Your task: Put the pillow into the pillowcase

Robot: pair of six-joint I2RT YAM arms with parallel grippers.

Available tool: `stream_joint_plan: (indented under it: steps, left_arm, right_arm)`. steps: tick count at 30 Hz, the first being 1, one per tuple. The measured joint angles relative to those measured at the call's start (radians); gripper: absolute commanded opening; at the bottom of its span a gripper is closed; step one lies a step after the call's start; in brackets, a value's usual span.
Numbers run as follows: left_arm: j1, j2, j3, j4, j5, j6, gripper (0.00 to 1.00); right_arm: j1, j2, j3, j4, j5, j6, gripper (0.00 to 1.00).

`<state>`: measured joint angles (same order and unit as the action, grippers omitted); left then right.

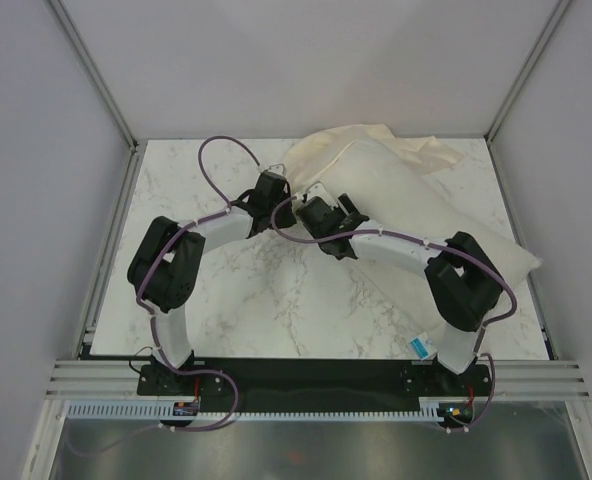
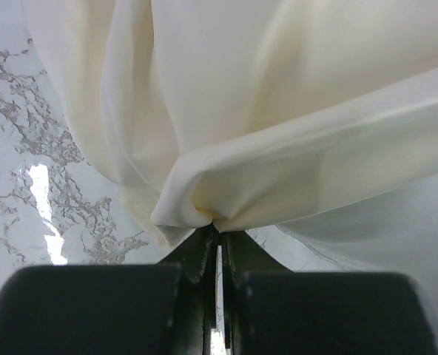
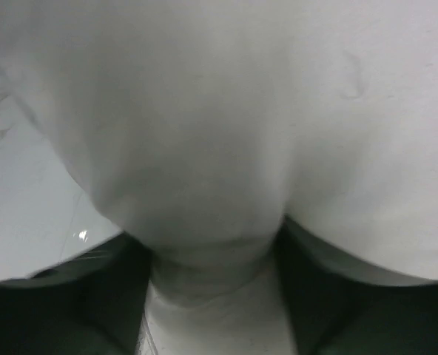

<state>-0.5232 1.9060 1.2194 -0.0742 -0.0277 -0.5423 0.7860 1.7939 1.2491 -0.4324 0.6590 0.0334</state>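
The plump off-white pillow (image 1: 446,215) lies slantwise on the right half of the table. The thin cream pillowcase (image 1: 376,140) is bunched over and behind its far end. My left gripper (image 1: 281,178) is at the case's left edge; in the left wrist view it (image 2: 217,231) is shut on a fold of the pillowcase (image 2: 278,111), which hangs lifted above the marble. My right gripper (image 1: 348,207) is at the pillow's near-left end. In the right wrist view the jaws stand wide apart (image 3: 208,251), with a bulge of the pillow (image 3: 204,111) resting between the dark fingers (image 3: 108,281).
The marble table top (image 1: 256,290) is closed in by white walls at the back and both sides, with metal posts at the far corners. Both arm bases sit on a black rail (image 1: 316,375) at the near edge. The pillow's right end reaches the table's right edge.
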Motion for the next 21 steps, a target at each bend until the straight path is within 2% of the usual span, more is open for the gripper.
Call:
stream_joint_plan:
  steps: [1,2,4,9,16,21]
  left_arm:
    - [0.0,0.0,0.001,0.0,0.0,0.0,0.02]
    - [0.0,0.0,0.002,-0.001,0.001,0.0,0.02]
    - [0.0,0.0,0.005,-0.002,0.002,0.0,0.02]
    - [0.0,-0.001,0.023,-0.004,0.0,0.005,0.02]
    - [0.003,-0.068,0.064,-0.046,-0.079,0.056,0.02]
    - [0.005,-0.139,0.127,-0.117,-0.141,0.091,0.02]
  right_arm:
    - [0.002,0.03,0.01,0.009,0.047,-0.002,0.04]
    - [0.002,0.055,0.018,0.015,0.087,0.0,0.0]
    - [-0.005,0.074,0.024,0.037,0.108,0.022,0.0]
    - [-0.035,0.0,0.054,0.034,-0.019,0.055,0.0]
    - [-0.101,-0.006,0.286,-0.111,-0.2,0.105,0.0]
    - [-0.177,-0.007,0.353,-0.143,-0.327,0.163,0.0]
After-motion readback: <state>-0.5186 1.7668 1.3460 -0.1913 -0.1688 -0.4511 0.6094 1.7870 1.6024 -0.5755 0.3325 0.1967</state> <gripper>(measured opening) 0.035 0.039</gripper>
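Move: The pillow's near-left edge already lies between the open right fingers, about 1 cm below the right hand point. From that hand the pillowcase rim pinched by the left gripper is some 8 cm left, 4 cm ahead and a little lower; the bunched pillowcase is about 13 cm ahead and 9 cm right, and the pillow's middle 18 cm right and 4 cm back. From the left hand, the pillow edge lies roughly 8 cm right and 4 cm back. Shut the right gripper on the pillow's near-left edge while dipping about 1 cm, then lift it some 10 cm and carry it 5 cm forward beside the pillowcase mouth, rolling the hand's left side up about 25 degrees. Keep the left gripper pinched on the pillowcase rim and, after a slow start, raise it nearly 10 cm with slight forward and left drift, tipping its fingers up a little. ##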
